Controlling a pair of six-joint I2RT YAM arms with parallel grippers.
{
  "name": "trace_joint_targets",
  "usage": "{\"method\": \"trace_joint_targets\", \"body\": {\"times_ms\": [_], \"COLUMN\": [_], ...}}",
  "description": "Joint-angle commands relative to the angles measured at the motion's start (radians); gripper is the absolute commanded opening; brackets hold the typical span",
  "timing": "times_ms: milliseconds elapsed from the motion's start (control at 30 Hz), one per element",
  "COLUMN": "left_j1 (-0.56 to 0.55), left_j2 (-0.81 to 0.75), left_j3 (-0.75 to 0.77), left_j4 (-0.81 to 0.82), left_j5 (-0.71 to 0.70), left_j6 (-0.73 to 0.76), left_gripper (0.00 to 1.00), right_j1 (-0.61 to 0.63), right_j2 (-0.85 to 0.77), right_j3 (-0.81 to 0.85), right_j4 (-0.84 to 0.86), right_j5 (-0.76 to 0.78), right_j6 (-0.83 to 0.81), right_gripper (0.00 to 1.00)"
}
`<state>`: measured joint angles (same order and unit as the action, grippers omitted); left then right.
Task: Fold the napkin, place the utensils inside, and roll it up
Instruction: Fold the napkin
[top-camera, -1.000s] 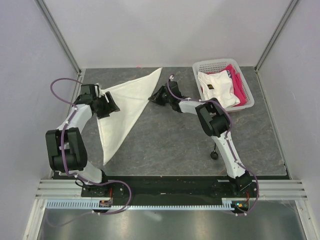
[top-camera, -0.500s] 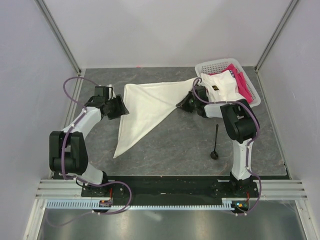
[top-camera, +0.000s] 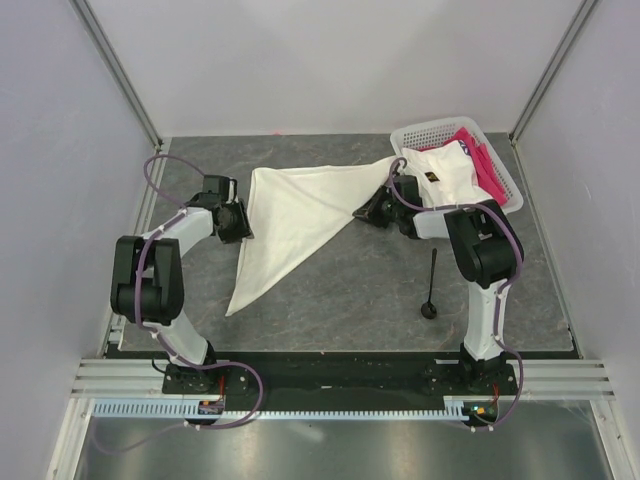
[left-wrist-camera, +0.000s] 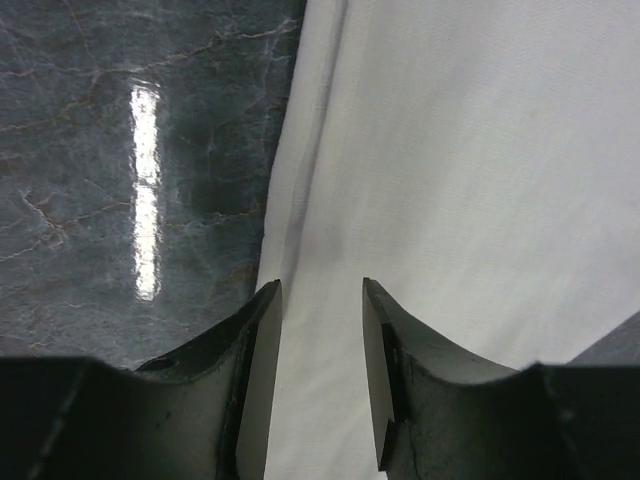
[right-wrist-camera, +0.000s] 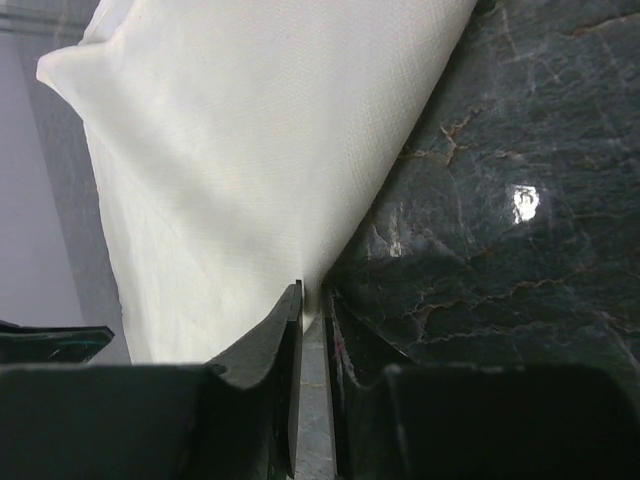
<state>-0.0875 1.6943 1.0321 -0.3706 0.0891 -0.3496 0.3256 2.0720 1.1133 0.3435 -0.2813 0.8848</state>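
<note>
The napkin (top-camera: 300, 205) lies as a cream-white folded triangle on the grey table, its long point toward the near left. My left gripper (top-camera: 240, 225) is at the middle of the napkin's left edge. In the left wrist view its jaws (left-wrist-camera: 321, 290) stand apart over the cloth (left-wrist-camera: 450, 150), nothing pinched. My right gripper (top-camera: 366, 212) is at the middle of the slanting near edge. Its jaws (right-wrist-camera: 313, 292) show a narrow gap with table between them, and the napkin's edge is just at the fingertips. The black spoon (top-camera: 432, 280) lies alone near the right arm.
A white basket (top-camera: 430, 124) at the back right holds a white garment (top-camera: 445, 175) and a pink cloth (top-camera: 487, 165), close behind the right gripper. Grey walls enclose the table on three sides.
The right arm drew the napkin to the right and laid it down. Since then the right jaws have parted a little, and the left jaws have narrowed at the left edge.
</note>
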Motion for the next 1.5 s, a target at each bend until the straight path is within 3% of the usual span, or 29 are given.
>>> {"method": "trace_joint_targets", "body": {"times_ms": [0,600,1133,1400,1467], "left_j1": [-0.006,-0.011,-0.015,-0.026,-0.027], "left_j2": [0.027,0.071,0.099,0.107,0.108], "left_j3": [0.054,0.059,0.063,0.066,0.069], "left_j4": [-0.008,-0.008,-0.008,-0.008,-0.007], "left_j5": [-0.063,-0.045,-0.023,-0.008,-0.009], "left_j6": [0.078,0.090,0.101,0.116,0.118], "left_gripper": [0.43,0.29,0.23,0.13,0.05], "right_j1": [0.003,0.001,0.003,0.003,0.001], "right_j2": [-0.047,-0.043,-0.033,-0.026,-0.023], "right_j3": [-0.036,-0.029,-0.027,-0.027,-0.027], "right_j4": [-0.040,-0.054,-0.052,-0.052,-0.051], "right_j5": [0.001,-0.010,-0.019,-0.019,-0.018], "right_j6": [-0.060,-0.070,-0.070,-0.070,-0.070], "right_gripper": [0.22,0.22,0.22,0.22,0.22]}}
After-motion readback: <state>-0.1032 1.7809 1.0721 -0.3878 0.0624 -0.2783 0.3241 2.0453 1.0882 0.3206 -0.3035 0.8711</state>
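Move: The napkin's folded left edge runs right under the left fingertips, about 2 cm below them. From that hand the napkin's near corner is some 21 cm back and 4 cm to the left, its far left corner about 19 cm ahead and 2 cm to the right. From the right hand, poised at the napkin's slanting right side, the left-edge spot lies about 30 cm left, 6 cm back and 1 cm lower. Lower the left gripper about 2 cm onto the napkin's left fold, most of it early on, with the wrist tipping only some 5 degrees. Meanwhile draw the half-open fingers steadily together until nearly shut, pinching the top of the fold between the tips. Let the right gripper ease back just 1 cm and then wait, its fingers slightly parted at the slanting edge. ##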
